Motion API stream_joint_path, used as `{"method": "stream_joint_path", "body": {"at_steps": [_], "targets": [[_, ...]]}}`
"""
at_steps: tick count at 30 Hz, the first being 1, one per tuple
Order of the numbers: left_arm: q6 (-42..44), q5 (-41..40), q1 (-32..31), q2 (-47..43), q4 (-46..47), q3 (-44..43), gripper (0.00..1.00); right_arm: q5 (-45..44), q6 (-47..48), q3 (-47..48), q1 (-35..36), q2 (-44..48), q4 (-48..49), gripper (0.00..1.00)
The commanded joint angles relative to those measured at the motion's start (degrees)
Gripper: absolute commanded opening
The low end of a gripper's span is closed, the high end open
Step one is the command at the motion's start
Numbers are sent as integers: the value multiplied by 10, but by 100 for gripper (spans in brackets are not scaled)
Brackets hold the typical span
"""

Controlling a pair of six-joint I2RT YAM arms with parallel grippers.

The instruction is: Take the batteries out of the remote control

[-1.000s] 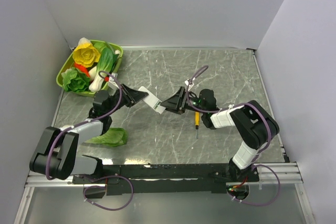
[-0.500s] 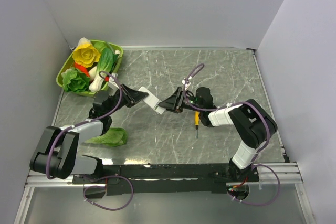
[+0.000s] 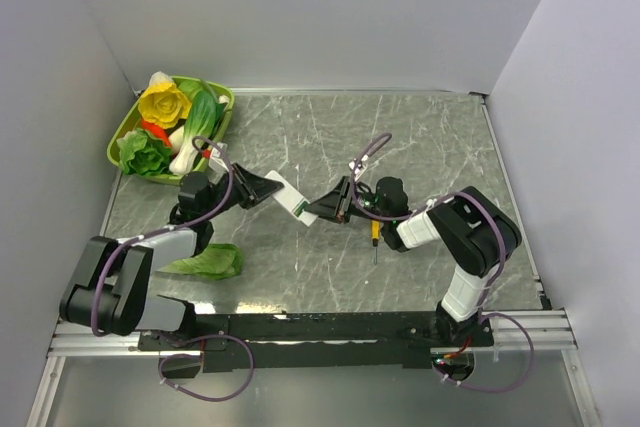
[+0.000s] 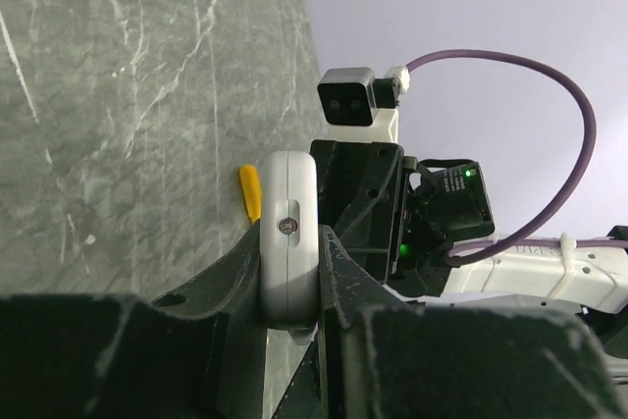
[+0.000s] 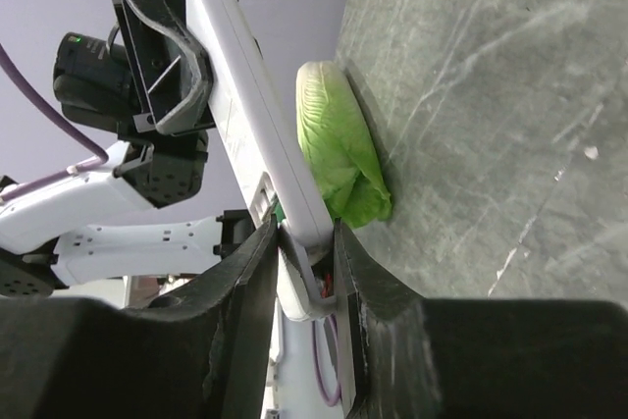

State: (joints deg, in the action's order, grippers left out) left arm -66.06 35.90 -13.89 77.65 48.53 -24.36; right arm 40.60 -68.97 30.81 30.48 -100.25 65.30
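Observation:
The remote control [image 3: 291,198], a slim white bar, hangs above the table's middle between both arms. My left gripper [image 3: 270,187] is shut on its far-left end; the left wrist view shows the white remote control [image 4: 287,242] pinched between the jaws of my left gripper [image 4: 290,277]. My right gripper [image 3: 325,210] is shut on the other end, and in its wrist view the right gripper [image 5: 304,242] clamps the remote control [image 5: 245,115]. A green sliver [image 5: 279,211] shows at that end; the batteries are otherwise hidden inside.
A yellow-handled screwdriver [image 3: 375,231] lies on the table under my right arm. A green lettuce leaf [image 3: 209,263] lies by the left arm. A green basket [image 3: 122,137] of toy vegetables stands at the back left.
My right gripper has barely moved at the remote's free end and gone from wide open to shut on it. The left gripper kept its hold.

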Motion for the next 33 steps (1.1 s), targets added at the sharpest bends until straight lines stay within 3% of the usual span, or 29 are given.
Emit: {"method": "stream_joint_path", "body": {"at_steps": [1, 11, 14, 21, 23, 24, 25, 28, 29, 31, 33], "targets": [[7, -9, 22, 1, 28, -30, 1, 7, 16, -24, -15, -18, 28, 31], [24, -9, 23, 19, 25, -32, 1, 9, 23, -39, -31, -23, 38, 37], [37, -13, 23, 15, 10, -33, 1, -9, 61, -37, -33, -7, -15, 42], [75, -31, 23, -19, -62, -38, 1, -109, 186, -17, -33, 125, -256, 58], [77, -34, 18, -35, -73, -34, 1, -161, 251, 17, -30, 162, -423, 60], [77, -37, 13, -44, -89, -32, 1, -238, 274, 57, -28, 192, -486, 61], [79, -41, 6, -48, -99, -32, 1, -276, 295, 77, -26, 204, -610, 62], [95, -57, -24, -50, -143, -39, 1, -394, 368, 143, -25, 226, -739, 68], [95, -54, -38, -48, -140, -39, 1, -423, 395, 160, -26, 226, -811, 71], [82, -42, -49, -34, -95, -30, 1, -484, 428, 193, -25, 222, -857, 73], [68, -27, -61, -17, -59, -20, 1, -484, 452, 217, -26, 205, -897, 74]]}}
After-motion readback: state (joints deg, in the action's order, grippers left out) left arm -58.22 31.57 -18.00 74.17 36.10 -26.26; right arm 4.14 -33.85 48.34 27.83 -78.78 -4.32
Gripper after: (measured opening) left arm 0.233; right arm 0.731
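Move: My right fingers already grip the battery cover at the remote's far end; the bare table it is bound for lies about 12 cm below them, roughly 4 cm left and 3 cm back. The remote control's middle is some 4 cm left and 3 cm ahead, and the screwdriver lies around 16 cm right, 3 cm back, down on the table. From my left hand, the battery cover is about 8 cm right and 5 cm back. I work the battery cover off the remote's end with my right hand, sinking about 5 cm and drifting some 3 cm right while the fingers spread and let go. Then I swing that hand up, forward and right, away from the remote, tipping its fingers down some 45 degrees and turning clockwise. My left hand keeps its grip on the remote, easing forward-left a couple of centimetres, then back and right. ##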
